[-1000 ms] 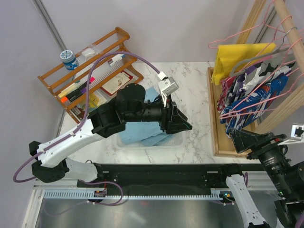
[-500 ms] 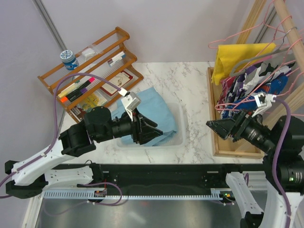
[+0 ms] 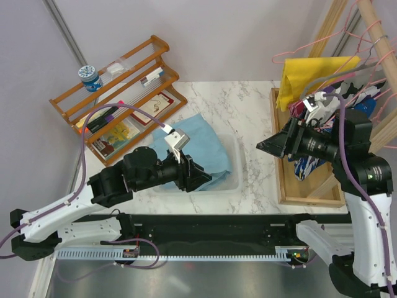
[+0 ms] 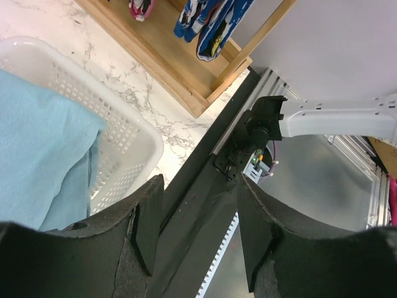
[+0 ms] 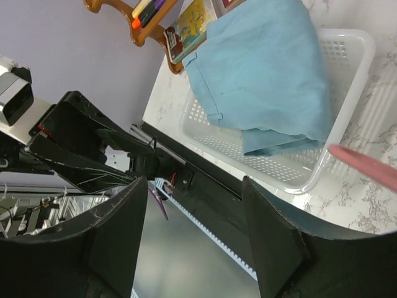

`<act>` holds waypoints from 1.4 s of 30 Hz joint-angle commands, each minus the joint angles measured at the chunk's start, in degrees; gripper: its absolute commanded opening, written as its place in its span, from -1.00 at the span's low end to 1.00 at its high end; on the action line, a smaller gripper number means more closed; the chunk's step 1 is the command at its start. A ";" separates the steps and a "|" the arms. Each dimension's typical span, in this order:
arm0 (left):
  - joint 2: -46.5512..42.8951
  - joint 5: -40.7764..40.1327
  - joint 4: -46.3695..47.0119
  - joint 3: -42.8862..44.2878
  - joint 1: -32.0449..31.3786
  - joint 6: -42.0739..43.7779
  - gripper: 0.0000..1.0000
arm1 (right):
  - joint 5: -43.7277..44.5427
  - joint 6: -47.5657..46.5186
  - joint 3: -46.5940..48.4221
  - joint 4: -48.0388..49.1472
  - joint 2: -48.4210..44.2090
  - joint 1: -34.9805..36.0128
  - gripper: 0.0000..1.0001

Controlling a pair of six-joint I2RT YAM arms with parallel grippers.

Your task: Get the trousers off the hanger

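Note:
The light blue trousers (image 3: 205, 146) lie bunched in the clear plastic tray (image 3: 234, 181), with no hanger on them; they also show in both wrist views (image 4: 43, 155) (image 5: 267, 74). Several pink hangers (image 3: 313, 45) hang on the wooden rail at the back right. A blurred pink hanger wire (image 5: 366, 166) crosses the right edge of the right wrist view. My left gripper (image 3: 198, 177) (image 4: 198, 183) hovers at the tray's near edge, open and empty. My right gripper (image 3: 268, 148) (image 5: 193, 186) points left beside the rack, open and empty.
A yellow cloth (image 3: 310, 77) and blue-white-purple patterned clothes (image 3: 322, 124) hang over the wooden rack base (image 3: 282, 180) on the right. A wooden shelf with books and pens (image 3: 118, 93) stands at the back left. A black rail (image 3: 217, 226) runs along the near edge.
My left arm has drawn back toward the near left, uncovering the trousers in the tray. My right arm has shifted to the left, its gripper now pointing left beside the rack.

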 commanded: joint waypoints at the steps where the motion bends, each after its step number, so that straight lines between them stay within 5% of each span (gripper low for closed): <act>1: 0.28 -1.96 4.05 -0.56 -0.11 -1.25 0.13 | 8.89 2.79 -2.70 7.16 1.95 8.85 0.39; 4: -1.12 -3.28 3.97 -1.44 -0.11 -1.16 0.13 | 21.81 7.81 -5.35 14.38 3.96 28.24 0.39; 5: -1.65 -3.55 3.97 -1.79 -0.03 -1.16 0.13 | 33.17 8.60 -5.53 16.39 6.67 40.57 0.42; 8: -5.07 -4.78 3.44 -3.81 -0.03 -2.48 0.13 | 49.14 9.75 -5.09 20.08 11.51 55.85 0.49; 15: -21.76 -7.06 3.53 -15.23 -0.03 -8.63 0.13 | 55.96 13.00 -23.26 39.50 6.53 57.92 0.54; 27: -55.43 -3.29 10.81 -41.76 -0.03 -17.94 0.15 | 59.55 18.44 -76.06 88.90 -10.17 61.16 0.69; 31: -53.68 2.68 21.32 -46.96 -0.11 -18.83 0.14 | 63.24 22.39 -89.08 102.51 -16.48 62.93 0.75; 34: -55.18 4.97 28.56 -53.46 -0.03 -21.46 0.14 | 66.59 25.20 -95.61 103.00 -23.32 63.11 0.80; 42: -54.92 10.78 55.80 -70.25 -0.03 -31.22 0.13 | 70.36 25.83 -94.30 74.89 -44.87 63.37 0.96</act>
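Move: The light-blue trousers lie spread over the white basket, off the hanger, about 16 cm ahead of the left hand, 5 cm to its left and 29 cm below. From the right hand they lie some 11 cm ahead, 23 cm left and 35 cm below. The basket's middle is roughly 13 cm ahead and 2 cm left of the left hand. The pink hanger's near end hangs about 5 cm ahead and 6 cm right of the right hand, near its height. The trousers are left untouched while both empty hands fold down to the near side of the basket. The right swings left some 17 cm, sinks about 25 cm, then rises again, drifting right as its fingers open wider and tip up about 35 degrees. The left drops roughly 14 cm, going left and then partly back right, draws back about 6 cm and tips its fingers up, opening unchanged. ##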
